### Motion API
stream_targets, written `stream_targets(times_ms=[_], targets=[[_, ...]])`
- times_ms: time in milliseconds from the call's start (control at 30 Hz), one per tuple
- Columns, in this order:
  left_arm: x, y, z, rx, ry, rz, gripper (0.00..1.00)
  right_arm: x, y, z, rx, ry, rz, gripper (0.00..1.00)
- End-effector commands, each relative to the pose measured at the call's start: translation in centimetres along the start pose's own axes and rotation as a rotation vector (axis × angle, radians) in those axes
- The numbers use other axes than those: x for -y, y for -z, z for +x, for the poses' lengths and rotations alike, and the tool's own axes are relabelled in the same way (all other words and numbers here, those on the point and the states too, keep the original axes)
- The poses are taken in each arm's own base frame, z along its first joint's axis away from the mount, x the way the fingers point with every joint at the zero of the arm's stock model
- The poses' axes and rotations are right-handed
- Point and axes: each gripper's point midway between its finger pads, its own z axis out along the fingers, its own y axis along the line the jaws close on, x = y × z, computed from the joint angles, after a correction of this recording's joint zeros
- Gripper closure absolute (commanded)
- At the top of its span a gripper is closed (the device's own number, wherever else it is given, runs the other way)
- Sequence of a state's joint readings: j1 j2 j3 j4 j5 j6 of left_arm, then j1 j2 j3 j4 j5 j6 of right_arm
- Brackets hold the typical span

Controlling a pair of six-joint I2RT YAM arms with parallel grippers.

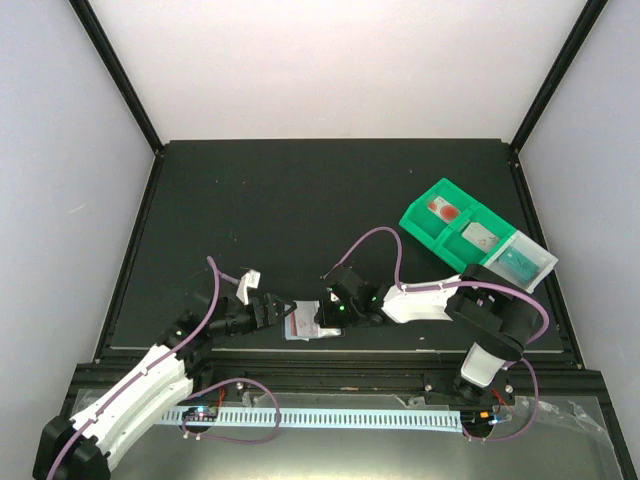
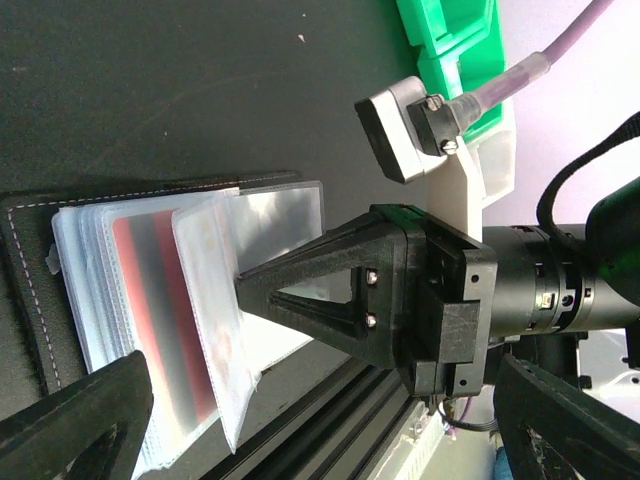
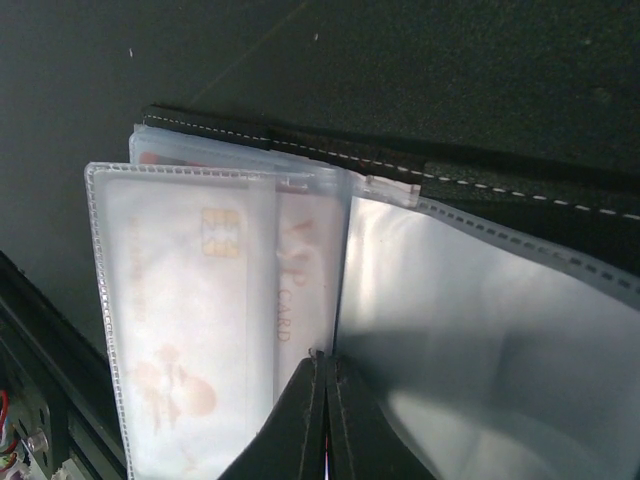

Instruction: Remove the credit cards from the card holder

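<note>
The black card holder [image 1: 303, 326] lies open near the table's front edge, between the two grippers. Its clear pockets [image 3: 480, 340] fan out from the stitched cover [image 3: 500, 185]. One leaf stands up with a white credit card [image 3: 190, 300] with orange-red marks inside. A card with a red stripe [image 2: 150, 300] shows in the pockets below. My right gripper [image 3: 325, 365] is shut, its tips at the inner side of the raised leaf [image 2: 205, 300]. My left gripper [image 2: 320, 415] is wide open just left of the holder, with nothing between its fingers [image 2: 80, 415].
A green-and-clear compartment tray [image 1: 418, 218] sits at the back right, with a red-marked card [image 1: 445, 208], a grey one [image 1: 480, 238] and a teal one [image 1: 520, 262] in its compartments. The table's metal front rail [image 2: 330, 420] runs close under the holder.
</note>
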State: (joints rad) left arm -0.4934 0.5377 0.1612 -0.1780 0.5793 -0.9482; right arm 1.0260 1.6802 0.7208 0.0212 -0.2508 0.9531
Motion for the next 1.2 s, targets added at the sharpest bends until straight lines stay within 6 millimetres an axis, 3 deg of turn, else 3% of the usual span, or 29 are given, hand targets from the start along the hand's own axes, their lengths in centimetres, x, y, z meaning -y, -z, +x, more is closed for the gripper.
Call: stream_targets(times_ms=[0, 367, 1167], targets=[[1.5, -0.3, -0.5, 0.016, 0.006, 0.085, 0.05, 2.4, -0.5, 1.2, -0.020, -0.026, 0.071, 0.99], [1.1, -1.3, -0.9, 0.012, 0.028, 0.097, 0.07, 2.3, -0.6, 1.3, -0.018, -0.034, 0.055, 0.99], [-0.5, -3.7, -0.8, -0.038, 0.060, 0.065, 0.28, 2.2, -0.5, 1.3, -0.006, -0.037, 0.039, 0.99]])
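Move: The raised clear pocket page with the chip card stands about 4 cm to the right of the left hand, some 2 cm farther out and 6 cm lower. The open card holder's middle is about 5 cm right of that hand, 1 cm out and 9 cm down; the right fingertips are 7 cm right, 1 cm out and 8 cm down. From the right hand, this page lies about 3 cm left, level fore and aft, and 1 cm higher. The raised card page is the left hand's goal: this hand comes down onto it by about 2.5 cm while edging forward and right nearly 2 cm each, first mainly forward, then mostly down. Its wide-open fingers start to close but stay well apart. The right hand stays put, shut fingertips still set down in the fold beside the page. ##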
